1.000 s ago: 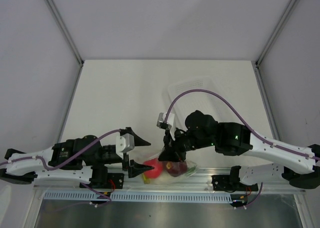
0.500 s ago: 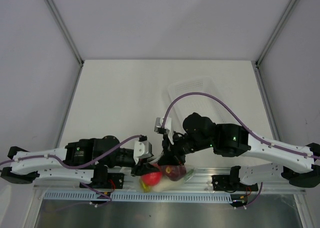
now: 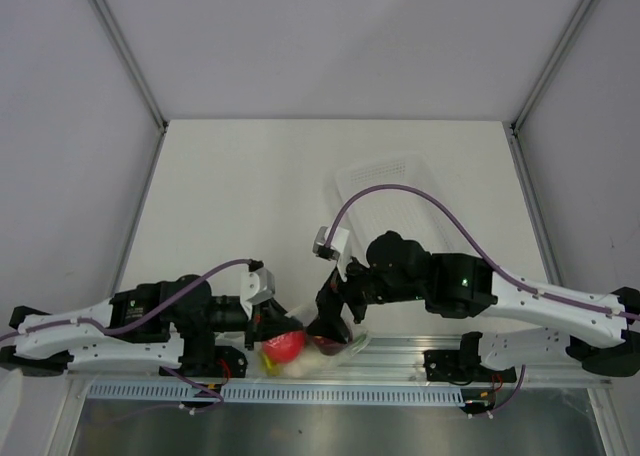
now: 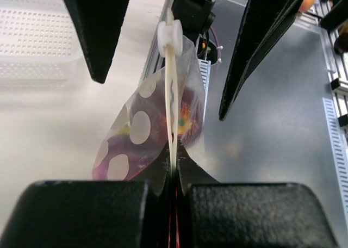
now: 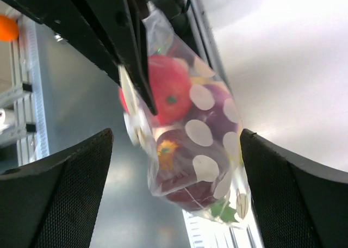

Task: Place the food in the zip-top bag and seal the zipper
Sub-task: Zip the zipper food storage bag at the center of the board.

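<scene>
The zip-top bag [image 5: 187, 134] is clear with white dots and hangs over the table's near edge [image 3: 305, 348]. Inside it are a red round fruit [image 5: 168, 90], a purple onion [image 5: 215, 115], a dark red apple [image 5: 182, 166] and a green bit [image 5: 225, 211]. My left gripper [image 4: 173, 177] is shut on the bag's zipper edge [image 4: 173, 112], which carries a white slider [image 4: 169, 37] at its far end. My right gripper [image 5: 176, 132] is open, with one finger on each side of the bag, not touching it. In the top view the left gripper [image 3: 272, 334] and right gripper [image 3: 330, 326] are close together.
A rigid white tray [image 3: 395, 181] lies behind the right arm and also shows in the left wrist view [image 4: 32, 41]. An aluminium rail [image 3: 420, 351] runs along the near edge, with a grey metal surface [image 4: 283, 150] below. A small orange object [image 5: 6, 28] sits far left.
My left gripper was open beside the bag, then closed on its zipper edge and drew it left. My right gripper now stands open around the bag.
</scene>
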Controlling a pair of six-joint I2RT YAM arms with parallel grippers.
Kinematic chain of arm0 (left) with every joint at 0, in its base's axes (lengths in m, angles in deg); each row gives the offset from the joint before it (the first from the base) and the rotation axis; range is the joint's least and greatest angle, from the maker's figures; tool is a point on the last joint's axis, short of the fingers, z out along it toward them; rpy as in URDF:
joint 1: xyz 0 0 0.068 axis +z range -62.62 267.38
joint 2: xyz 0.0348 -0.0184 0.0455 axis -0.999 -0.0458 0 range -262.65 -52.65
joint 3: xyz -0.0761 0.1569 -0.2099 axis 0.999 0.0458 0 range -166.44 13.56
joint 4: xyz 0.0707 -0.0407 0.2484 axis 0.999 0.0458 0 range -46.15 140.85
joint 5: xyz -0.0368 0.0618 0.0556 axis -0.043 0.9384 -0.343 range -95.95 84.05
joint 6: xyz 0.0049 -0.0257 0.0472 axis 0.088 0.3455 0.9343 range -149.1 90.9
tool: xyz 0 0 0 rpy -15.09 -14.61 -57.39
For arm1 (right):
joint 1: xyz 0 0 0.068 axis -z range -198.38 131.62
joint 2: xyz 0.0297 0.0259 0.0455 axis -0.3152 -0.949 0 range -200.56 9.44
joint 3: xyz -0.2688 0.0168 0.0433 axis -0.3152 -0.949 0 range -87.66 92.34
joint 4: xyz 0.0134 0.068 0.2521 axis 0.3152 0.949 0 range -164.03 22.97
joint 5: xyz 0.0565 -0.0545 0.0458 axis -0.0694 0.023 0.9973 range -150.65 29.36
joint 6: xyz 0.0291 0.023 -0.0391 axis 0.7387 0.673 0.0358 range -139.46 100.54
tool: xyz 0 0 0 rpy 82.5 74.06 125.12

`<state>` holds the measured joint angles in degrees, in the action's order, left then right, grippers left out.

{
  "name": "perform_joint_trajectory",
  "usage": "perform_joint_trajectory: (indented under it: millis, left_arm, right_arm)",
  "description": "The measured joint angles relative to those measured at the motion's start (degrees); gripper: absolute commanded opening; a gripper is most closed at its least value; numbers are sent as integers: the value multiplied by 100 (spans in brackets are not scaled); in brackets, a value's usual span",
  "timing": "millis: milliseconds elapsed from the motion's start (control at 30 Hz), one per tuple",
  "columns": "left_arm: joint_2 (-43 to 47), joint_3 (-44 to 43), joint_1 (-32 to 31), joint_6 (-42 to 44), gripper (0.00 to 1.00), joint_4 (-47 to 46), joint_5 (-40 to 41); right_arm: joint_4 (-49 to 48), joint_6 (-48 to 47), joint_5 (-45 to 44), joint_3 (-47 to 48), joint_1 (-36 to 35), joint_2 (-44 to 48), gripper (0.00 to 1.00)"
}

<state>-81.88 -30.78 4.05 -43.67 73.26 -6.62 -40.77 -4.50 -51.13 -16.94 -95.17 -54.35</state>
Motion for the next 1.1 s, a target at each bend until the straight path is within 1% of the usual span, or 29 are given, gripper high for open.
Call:
perform_joint_trajectory:
  millis: [167, 200, 233, 267, 333, 367, 433, 467, 500, 533, 600, 633, 667, 733, 767, 933, 967, 1000, 1033, 1067, 1100]
  left_arm:
    - [289, 87, 4, -223, 1, 90, 201]
    - [330, 101, 7, -254, 1, 96, 210]
    - [356, 111, 11, -282, 1, 98, 214]
    - [385, 129, 11, -315, 1, 101, 219]
    - [409, 149, 11, -358, 0, 114, 223]
    - [413, 157, 11, -372, 0, 122, 223]
    - [417, 179, 11, -407, 1, 118, 223]
    - [417, 190, 11, -413, 1, 118, 223]
    - [417, 203, 11, -435, 1, 118, 223]
    - [417, 225, 11, -450, 1, 116, 221]
    - [413, 238, 11, -455, 1, 118, 219]
    - [411, 240, 11, -457, 1, 116, 216]
    - [411, 240, 11, -457, 1, 116, 214]
    - [413, 238, 11, -472, 1, 114, 203]
    - [413, 240, 11, -487, 1, 116, 203]
    - [463, 262, 11, -501, 1, 116, 205]
    - [466, 262, 13, -505, 7, 116, 227]
    - [466, 262, 13, -516, 19, 118, 260]
    - [461, 262, 13, -538, 43, 118, 317]
    - [457, 262, 13, -549, 51, 118, 396]
    - [452, 262, 13, -625, 56, 116, 463]
  right_arm:
    - [-605, 195, -195, -706, 28, 361, 99]
    - [-695, 221, -179, -855, 55, 446, 98]
    - [-774, 240, -149, -955, 81, 501, 95]
    - [-918, 260, -114, -1075, 109, 560, 87]
    - [-1191, 304, 61, -1268, 186, 656, 80]
    - [-1311, 321, 155, -1327, 221, 686, 69]
    - [-1556, 348, 350, -1392, 273, 717, 60]
    - [-1676, 352, 444, -1403, 291, 719, 50]
    - [-1790, 341, 542, -1403, 315, 717, 43]
    - [-1897, 352, 647, -1403, 337, 713, 39]
    - [-2072, 396, 863, -1403, 413, 688, 36]
    - [-2146, 415, 951, -1403, 459, 664, 33]
    - [-2218, 413, 1047, -1403, 511, 625, 20]
    - [-2295, 417, 1202, -1403, 592, 533, 3]
    - [-2321, 433, 1266, -1403, 623, 487, 0]
    - [-2400, 492, 1364, -1405, 667, 411, 0]
    - [-2417, 496, 1318, -1414, 667, 411, 0]
    - [-2452, 501, 1257, -1438, 667, 413, 0]
    - [-2479, 507, 1202, -1473, 667, 413, 0]
    - [-2503, 522, 1143, -1526, 667, 413, 0]
    - [-2509, 531, 1078, -1572, 667, 413, 0]
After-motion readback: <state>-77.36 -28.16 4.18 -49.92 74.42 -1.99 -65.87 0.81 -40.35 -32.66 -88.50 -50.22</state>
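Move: Between the right hand's wide-open fingers is the zipper slider, about 1 cm back of their middle and 1 cm above it; from the left hand, shut on the zipper strip, it lies some 4 cm right and 1 cm forward, 1 cm higher. In the bag, roughly 8 cm below the right hand, the dark apple lies 5 cm back and 1 cm right, the tomato 6 cm back and 6 cm left. Dipping about 2 cm with open fingers, the right hand comes back up nearly 3 cm, its fingertips tilting up some 15 degrees, eases left, and shuts on the strip right at the slider, then drifts forward and slightly down. The left hand first keeps its pinch, backing about 1 cm left, and at the end starts to open around the strip while edging forward. ##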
